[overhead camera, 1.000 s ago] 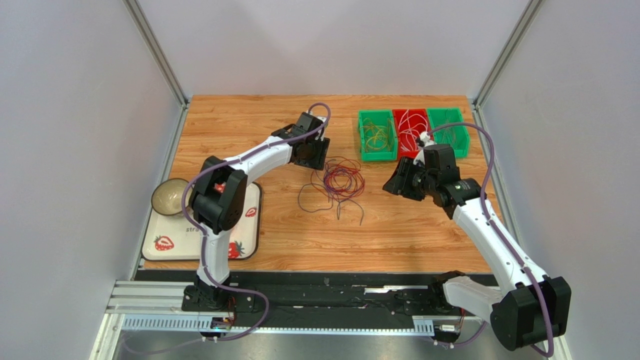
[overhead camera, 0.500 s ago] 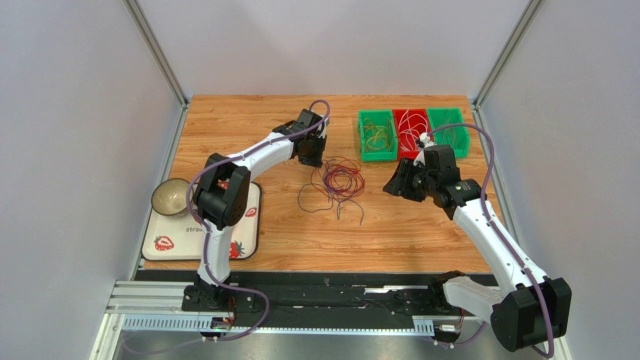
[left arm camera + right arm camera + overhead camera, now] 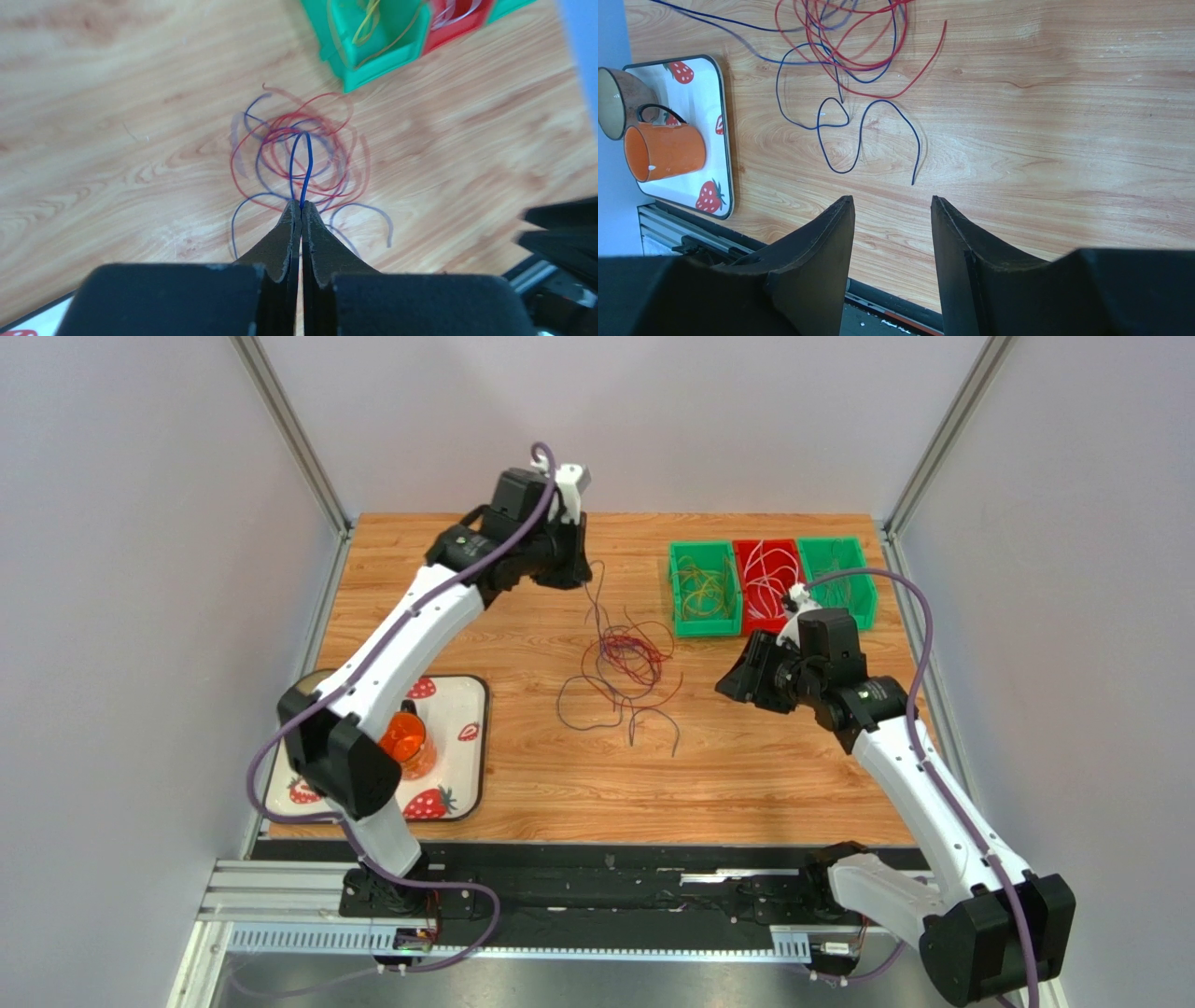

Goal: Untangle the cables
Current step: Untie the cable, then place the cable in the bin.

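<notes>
The cables [image 3: 627, 665] lie as a loose tangle of red and blue-purple loops mid-table; they also show in the left wrist view [image 3: 302, 157] and in the right wrist view [image 3: 843, 42]. My left gripper [image 3: 582, 574] is raised above the tangle's far-left side. In its wrist view the left gripper [image 3: 300, 205] is shut on a thin blue cable [image 3: 300, 168], whose two strands run down into the tangle. My right gripper [image 3: 732, 683] hovers to the right of the tangle. It is open [image 3: 891, 199] with nothing between its fingers.
Three small bins stand at the back right: a green bin [image 3: 703, 591], a red bin [image 3: 767, 581] and another green bin [image 3: 838, 577], with wires in them. A strawberry-print tray [image 3: 456, 742] at the left holds an orange mug [image 3: 403, 739] and a bowl [image 3: 612, 101].
My left gripper has shut on a blue cable and risen up and back, lifting the strand and stretching the tangle. The right arm has barely moved.
</notes>
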Robot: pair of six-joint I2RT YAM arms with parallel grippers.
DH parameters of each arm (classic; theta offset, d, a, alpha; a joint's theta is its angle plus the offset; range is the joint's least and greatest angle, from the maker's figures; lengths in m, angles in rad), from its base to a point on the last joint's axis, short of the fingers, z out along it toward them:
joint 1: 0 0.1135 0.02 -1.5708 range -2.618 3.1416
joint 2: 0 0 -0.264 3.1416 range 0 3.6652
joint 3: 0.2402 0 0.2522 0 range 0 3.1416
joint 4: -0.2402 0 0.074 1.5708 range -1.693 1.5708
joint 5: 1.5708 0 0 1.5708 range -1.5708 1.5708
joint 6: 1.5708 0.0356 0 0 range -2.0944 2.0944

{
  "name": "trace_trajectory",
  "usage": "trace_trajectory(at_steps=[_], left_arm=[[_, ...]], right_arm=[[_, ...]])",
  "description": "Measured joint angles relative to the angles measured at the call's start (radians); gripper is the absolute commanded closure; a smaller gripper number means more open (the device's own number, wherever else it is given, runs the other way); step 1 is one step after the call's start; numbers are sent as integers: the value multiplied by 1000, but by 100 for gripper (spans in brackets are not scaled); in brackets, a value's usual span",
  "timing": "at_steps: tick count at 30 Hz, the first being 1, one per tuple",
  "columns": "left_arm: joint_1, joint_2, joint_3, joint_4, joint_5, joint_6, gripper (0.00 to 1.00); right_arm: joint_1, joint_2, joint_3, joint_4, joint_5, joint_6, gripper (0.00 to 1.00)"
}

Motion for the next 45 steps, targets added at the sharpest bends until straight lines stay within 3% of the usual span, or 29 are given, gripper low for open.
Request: trace_trajectory(at_steps=[16,29,33,41,45], left_arm=[[0,-344,225,-19,208,0,100],[0,-450,334,253,483,-126,100],[0,-468,262,311,512,-150,100],[0,-525,-126,386,532,-170,100],[0,-524,-294,411,563,-167,100]], right_arm=[[12,-94,39,-65,-13,29,52],[13,-173,139,-141,18,29,52],[14,-209,156,-162,45,29,52],[14,-276,199,-232,163,13,52],[14,-294,204,-234,137,-12,50]])
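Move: Hanging from the left hand's shut fingers is the blue cable, still knotted into the red-and-blue tangle, whose middle lies about 2 cm ahead of that hand, 4 cm right and 20 cm below. The near green bin sits some 12 cm ahead and 14 cm right of the hand, the orange mug roughly 12 cm back and 27 cm left. From the empty right hand the tangle is about 12 cm ahead, 13 cm left and 12 cm down. Hauling the pinched blue cable up and back towards the robot, the left hand climbs about 37 cm while drawing back some 20, then sinks nearly 20 cm and eases slightly forward and right, fingers still shut. Its wrist swings clockwise and tips up until the fingers point level to the right. The right hand, half open and empty, rises about 11 cm and backs off from the tangle. ##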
